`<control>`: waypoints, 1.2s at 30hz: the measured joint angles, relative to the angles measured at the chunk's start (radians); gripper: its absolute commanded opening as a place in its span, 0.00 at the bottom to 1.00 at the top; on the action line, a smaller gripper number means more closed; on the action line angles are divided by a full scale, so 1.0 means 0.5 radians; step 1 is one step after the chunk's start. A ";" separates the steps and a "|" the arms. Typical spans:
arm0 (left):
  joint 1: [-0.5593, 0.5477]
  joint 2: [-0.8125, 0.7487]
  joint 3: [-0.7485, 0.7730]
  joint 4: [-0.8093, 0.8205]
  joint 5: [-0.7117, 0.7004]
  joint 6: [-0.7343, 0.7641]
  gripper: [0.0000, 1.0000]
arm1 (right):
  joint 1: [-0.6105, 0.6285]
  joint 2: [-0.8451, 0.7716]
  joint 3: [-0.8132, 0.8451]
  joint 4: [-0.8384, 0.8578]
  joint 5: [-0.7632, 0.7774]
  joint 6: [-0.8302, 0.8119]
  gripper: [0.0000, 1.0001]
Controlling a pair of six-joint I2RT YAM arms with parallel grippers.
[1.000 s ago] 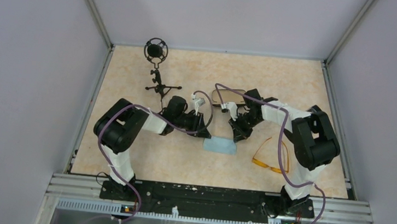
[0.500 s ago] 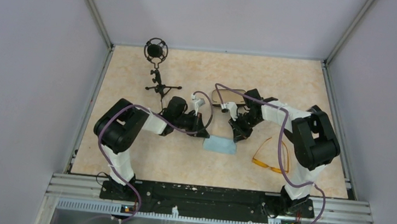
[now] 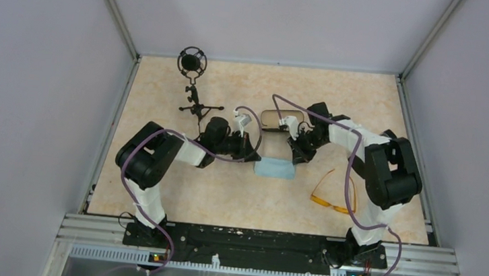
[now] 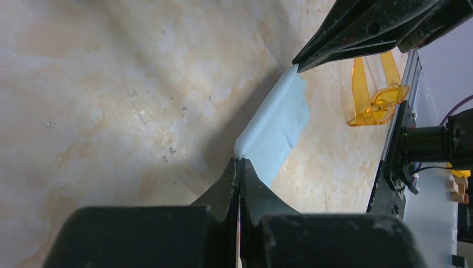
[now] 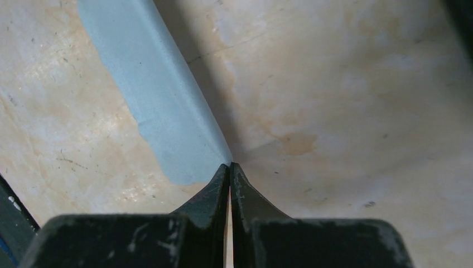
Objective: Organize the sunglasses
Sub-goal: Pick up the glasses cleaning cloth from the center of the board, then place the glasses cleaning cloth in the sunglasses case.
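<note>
The orange sunglasses [image 3: 336, 191] lie open on the table at the right, in front of the right arm; the left wrist view shows the sunglasses [image 4: 377, 105] too. A light blue cloth [image 3: 274, 168] hangs stretched between both grippers. My left gripper [image 3: 254, 158] is shut on the cloth's left corner, seen at my left gripper [image 4: 240, 161] with the cloth [image 4: 277, 129] running away from it. My right gripper [image 3: 292, 157] is shut on the opposite corner; my right gripper [image 5: 230, 166] pinches the cloth [image 5: 162, 114]. The black case [image 3: 276, 119] lies open behind them, partly hidden by the right arm.
A black microphone on a small tripod [image 3: 193, 87] stands at the far left of the table. Grey walls close in three sides. The metal rail with the arm bases [image 3: 252, 241] runs along the near edge.
My left gripper has shut on the cloth's corner. Both grippers have shifted slightly toward the far side, and the cloth has moved with them and now lies straighter between them.
</note>
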 measured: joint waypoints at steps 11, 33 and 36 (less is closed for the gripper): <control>0.000 0.091 0.195 0.172 -0.124 -0.101 0.00 | -0.110 0.018 0.285 0.000 0.038 -0.071 0.00; 0.002 0.230 0.578 0.064 -0.445 -0.091 0.00 | -0.261 0.259 0.718 -0.023 0.065 -0.109 0.00; 0.012 0.230 0.613 0.027 -0.490 -0.086 0.00 | -0.269 0.278 0.768 -0.032 0.066 -0.107 0.00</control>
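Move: Both hands already pinch the upper corners of the cloth, stretched between them just above the board. From the left hand, the open case lies about 18 cm ahead and 8 cm to the right, its middle about 1 cm lower; the mic stand's foot is some 18 cm ahead and 21 cm left. From the right hand, the case is about 17 cm ahead and 6 cm left, while the amber sunglasses sit 9 cm back and 14 cm right. Keep both grippers shut on the cloth corners and carry it forward together towards the open case, about 12 cm, drifting a little to the right. Raise both hands some 5 cm on the way, mostly early on, and let the right fingers swing forward about 15 degrees as the left hand tilts up and turns counter-clockwise. ##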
